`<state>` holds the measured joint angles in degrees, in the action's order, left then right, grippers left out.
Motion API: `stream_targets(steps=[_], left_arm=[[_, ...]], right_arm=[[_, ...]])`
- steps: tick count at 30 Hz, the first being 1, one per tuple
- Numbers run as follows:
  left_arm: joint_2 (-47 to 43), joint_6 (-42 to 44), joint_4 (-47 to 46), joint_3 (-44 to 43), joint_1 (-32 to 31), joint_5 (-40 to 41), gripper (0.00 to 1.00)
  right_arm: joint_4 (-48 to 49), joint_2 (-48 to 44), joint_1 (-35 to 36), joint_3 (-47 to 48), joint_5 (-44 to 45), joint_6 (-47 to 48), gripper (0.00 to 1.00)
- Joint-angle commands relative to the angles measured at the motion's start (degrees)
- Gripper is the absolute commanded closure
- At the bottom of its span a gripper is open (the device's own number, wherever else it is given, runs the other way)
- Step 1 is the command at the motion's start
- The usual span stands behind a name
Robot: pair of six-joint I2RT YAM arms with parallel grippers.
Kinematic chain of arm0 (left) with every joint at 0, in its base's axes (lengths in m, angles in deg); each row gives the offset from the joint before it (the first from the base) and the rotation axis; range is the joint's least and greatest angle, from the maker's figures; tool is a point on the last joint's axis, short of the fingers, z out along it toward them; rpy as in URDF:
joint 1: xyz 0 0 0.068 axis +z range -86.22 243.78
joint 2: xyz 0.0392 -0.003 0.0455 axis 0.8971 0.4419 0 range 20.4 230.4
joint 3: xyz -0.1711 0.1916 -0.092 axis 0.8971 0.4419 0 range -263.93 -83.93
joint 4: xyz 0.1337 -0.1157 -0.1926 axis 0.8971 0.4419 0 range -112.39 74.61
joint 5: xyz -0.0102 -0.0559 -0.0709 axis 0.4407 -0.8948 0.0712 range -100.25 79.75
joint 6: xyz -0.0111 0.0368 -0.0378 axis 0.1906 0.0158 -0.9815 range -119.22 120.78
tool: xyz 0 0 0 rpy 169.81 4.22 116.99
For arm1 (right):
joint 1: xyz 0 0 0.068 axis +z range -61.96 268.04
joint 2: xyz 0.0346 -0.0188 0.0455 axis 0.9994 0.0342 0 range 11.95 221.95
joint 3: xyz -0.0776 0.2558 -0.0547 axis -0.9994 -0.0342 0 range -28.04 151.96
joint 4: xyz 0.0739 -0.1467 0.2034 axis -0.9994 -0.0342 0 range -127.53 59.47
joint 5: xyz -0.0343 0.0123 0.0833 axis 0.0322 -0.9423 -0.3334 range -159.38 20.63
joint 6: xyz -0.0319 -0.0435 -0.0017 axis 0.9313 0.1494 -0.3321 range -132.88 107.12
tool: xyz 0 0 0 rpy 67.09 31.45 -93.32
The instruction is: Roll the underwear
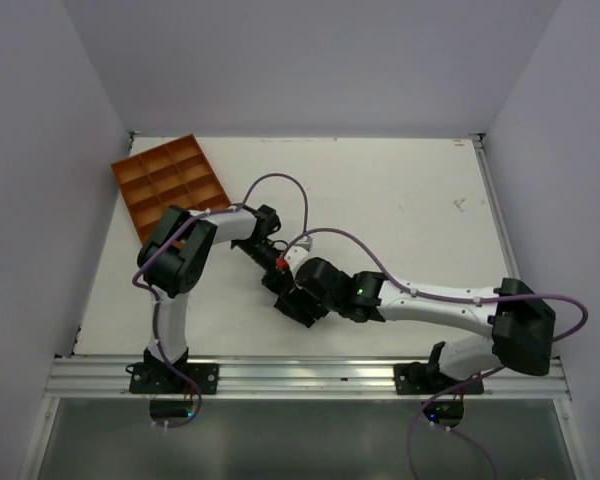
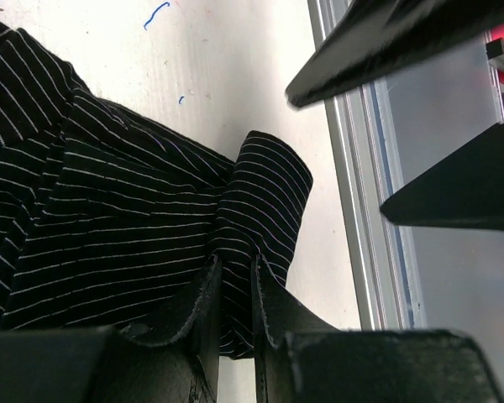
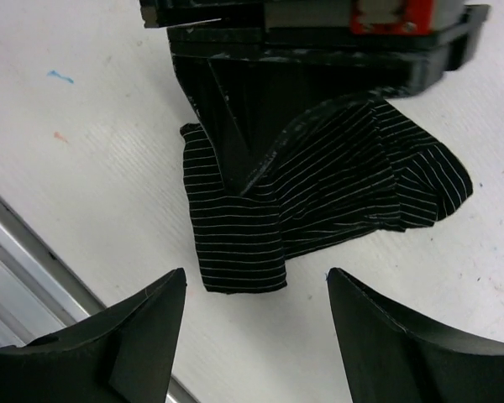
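The underwear (image 3: 336, 189) is black fabric with thin white stripes, lying crumpled on the white table, one end folded over (image 2: 265, 193). My left gripper (image 2: 235, 267) is shut on that fold, with fabric squeezed between its two fingers; in the right wrist view it comes down from the top (image 3: 239, 172). My right gripper (image 3: 254, 281) is open, its fingertips spread wide just short of the garment's near edge and touching nothing. In the top view both grippers meet at the table's near middle, left (image 1: 276, 274) and right (image 1: 300, 302), and they cover the garment.
An orange compartment tray (image 1: 170, 185) sits at the table's far left corner. A metal rail (image 1: 310, 375) runs along the near edge, close to the garment (image 2: 361, 218). Small blue pen marks (image 2: 155, 14) dot the table.
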<state>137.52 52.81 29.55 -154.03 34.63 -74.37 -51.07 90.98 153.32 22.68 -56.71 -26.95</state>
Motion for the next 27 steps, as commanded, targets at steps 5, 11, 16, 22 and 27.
stream_targets(steps=[5, 11, 16, 22, 27], left_arm=[[1.6, 2.3, 0.1, -2.4, 0.8, 3.6, 1.0], [2.6, 1.7, 0.2, -3.1, 0.7, 3.0, 1.0], [2.7, 1.7, 0.5, -3.1, 0.8, 3.9, 1.0], [2.7, 1.2, 0.7, -3.1, 0.8, 3.0, 0.98], [0.9, -1.3, -0.5, -2.1, 1.5, 1.1, 0.74]], right_arm=[[-2.5, 9.5, 1.4, 7.5, -1.9, 12.1, 0.26], [-0.8, 15.1, 2.1, 8.5, -1.7, 13.6, 0.26], [0.2, 17.7, 2.2, 8.0, -3.6, 13.7, 0.26], [1.6, 19.8, 2.4, 7.9, -2.3, 16.1, 0.32], [4.2, 19.4, 2.7, 6.8, -4.7, 15.5, 0.62]])
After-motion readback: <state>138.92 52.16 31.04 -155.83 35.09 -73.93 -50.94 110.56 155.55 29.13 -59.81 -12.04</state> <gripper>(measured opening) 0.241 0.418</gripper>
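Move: The right hand hovers open over the free right end of the underwear's roll, which lies about 8 cm below and 2 cm to its left, level with it front to back. The left gripper, pinching the roll nearer its other end, is roughly 3 cm ahead, 6 cm left and 6 cm down; the unrolled part lies some 7 cm ahead, 1 cm left and 8 cm down. From the left hand, that roll end is about 3 cm back, 3 cm right and 2 cm lower. Down by about 8 cm and slightly left goes the right hand, onto the free end of the roll beside the left gripper. Its wrist twists counter-clockwise some 15 degrees while the fingers tip steeper. Wide open on the way down, they close late to about half that gap, one on either side of the roll, and come up against it. The left hand stays put and keeps its pinch. ##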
